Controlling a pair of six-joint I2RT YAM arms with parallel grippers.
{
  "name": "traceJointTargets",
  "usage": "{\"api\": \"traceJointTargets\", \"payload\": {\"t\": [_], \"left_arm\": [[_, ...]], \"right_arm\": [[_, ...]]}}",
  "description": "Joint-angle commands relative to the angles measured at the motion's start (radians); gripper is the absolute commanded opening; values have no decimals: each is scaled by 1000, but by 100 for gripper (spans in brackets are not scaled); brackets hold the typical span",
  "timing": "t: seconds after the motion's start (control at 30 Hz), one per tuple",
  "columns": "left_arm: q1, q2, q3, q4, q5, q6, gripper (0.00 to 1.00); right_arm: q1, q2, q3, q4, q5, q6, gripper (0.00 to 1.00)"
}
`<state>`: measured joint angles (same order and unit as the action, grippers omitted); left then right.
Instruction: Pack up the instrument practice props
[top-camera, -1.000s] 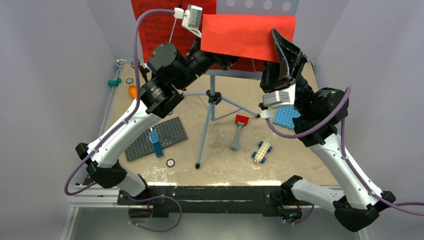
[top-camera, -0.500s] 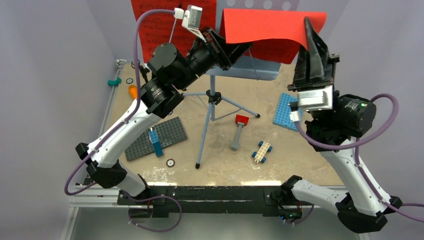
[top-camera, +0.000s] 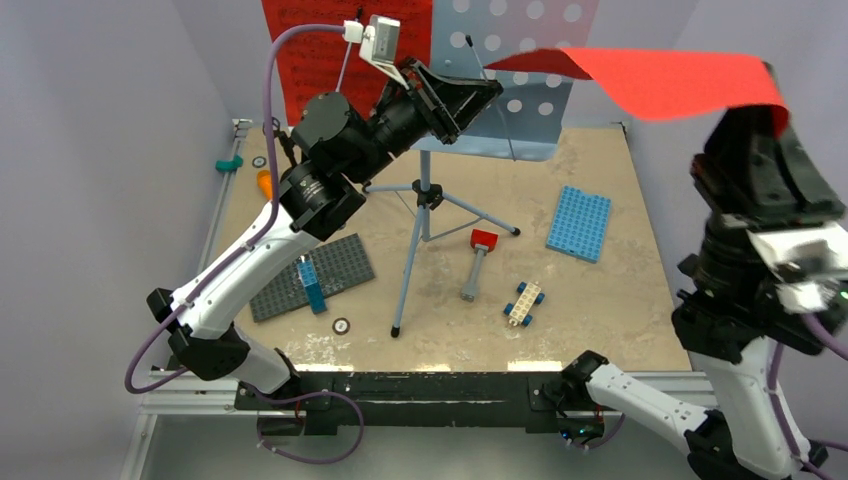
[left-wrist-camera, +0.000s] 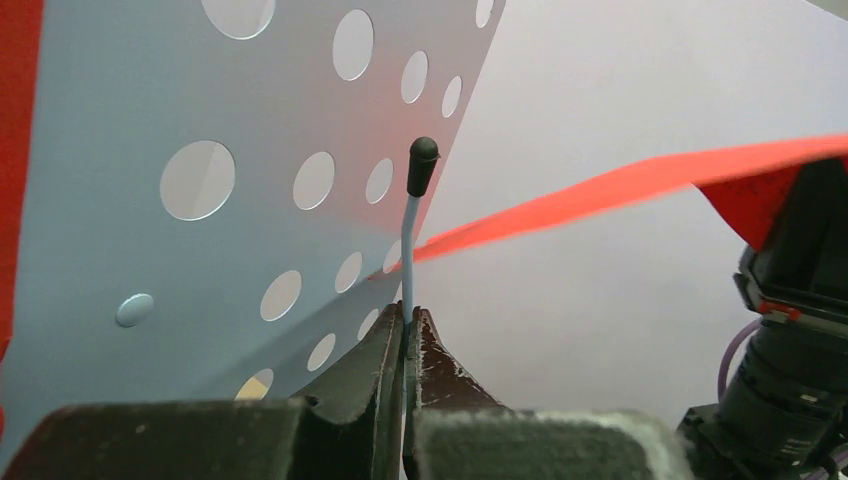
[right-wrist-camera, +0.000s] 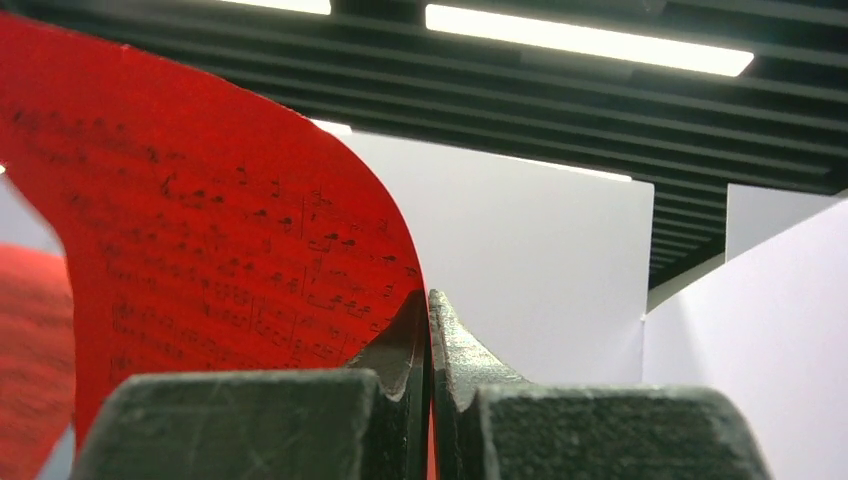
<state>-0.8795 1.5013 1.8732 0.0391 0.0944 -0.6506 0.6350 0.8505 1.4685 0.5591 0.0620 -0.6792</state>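
Observation:
The pale-blue perforated music stand (top-camera: 530, 95) rises on its grey tripod (top-camera: 424, 205) at the back of the table. My left gripper (top-camera: 490, 90) (left-wrist-camera: 408, 318) is shut on the stand's thin page-holder wire (left-wrist-camera: 408, 240), which ends in a black tip. One red sheet-music page (top-camera: 310, 55) still leans at the stand's left. My right gripper (top-camera: 775, 115) (right-wrist-camera: 429, 300) is shut on the edge of another red page (top-camera: 660, 80) (right-wrist-camera: 220, 240) and holds it high at the right, off the stand. An orange toy microphone (top-camera: 264, 183) lies at the left edge.
A grey studded plate (top-camera: 312, 275) with a blue brick (top-camera: 314, 285) lies left of the tripod. A blue plate (top-camera: 579, 223), a red-headed toy hammer (top-camera: 478, 260) and a small brick car (top-camera: 523, 302) lie to its right. Purple walls close in both sides.
My right gripper closed on the red page and carried it right and up, off the stand, uncovering the perforated desk. The left gripper kept its hold on the wire.

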Motion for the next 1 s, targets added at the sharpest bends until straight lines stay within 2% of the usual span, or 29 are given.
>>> {"api": "traceJointTargets", "payload": {"t": [0.0,0.2,0.33,0.53,0.67,0.77,0.97], "left_arm": [[-16,-38,-5,34,18,20,0],[-14,-13,15,16,-10,32,2],[-14,-11,11,14,-25,32,25],[-15,-21,-5,25,-20,12,52],[-16,-54,-29,25,-4,-18,68],[-15,-102,-82,52,19,-57,74],[-18,-200,-200,124,127,-149,80]], "right_arm": [[5,-76,20,-62,33,219,0],[5,-130,71,-244,-50,437,0],[5,-150,83,-330,-60,501,0],[5,-176,45,-363,-45,509,0],[5,-197,16,-443,32,516,0],[5,-250,-80,-487,90,536,0],[5,-422,-418,-428,199,635,0]]}}
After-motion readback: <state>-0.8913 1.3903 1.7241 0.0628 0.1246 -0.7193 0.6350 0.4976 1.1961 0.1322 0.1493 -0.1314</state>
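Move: The left gripper still pinches the music stand's holder rod, pulled off the board; the bare right half of the board has its middle some 12 cm ahead, 5 cm right and 5 cm below. The right hand keeps hold of the red sheet, whose middle lies about 12 cm left and 3 cm ahead. From that hand, the toy car is some 8 cm ahead and 5 cm left, the blue plate some 24 cm ahead and 6 cm right, both about 70 cm below. Keep the red sheet pinched and draw the right hand back about 7 cm, slightly right, away from the board; then bring it forward and left again while sinking some 12 cm, tipping it forward and turning it counter-clockwise, about 25 degrees each. Meanwhile open the left fingers wide to let go of the holder rod, then start backing off with a slight drop. ##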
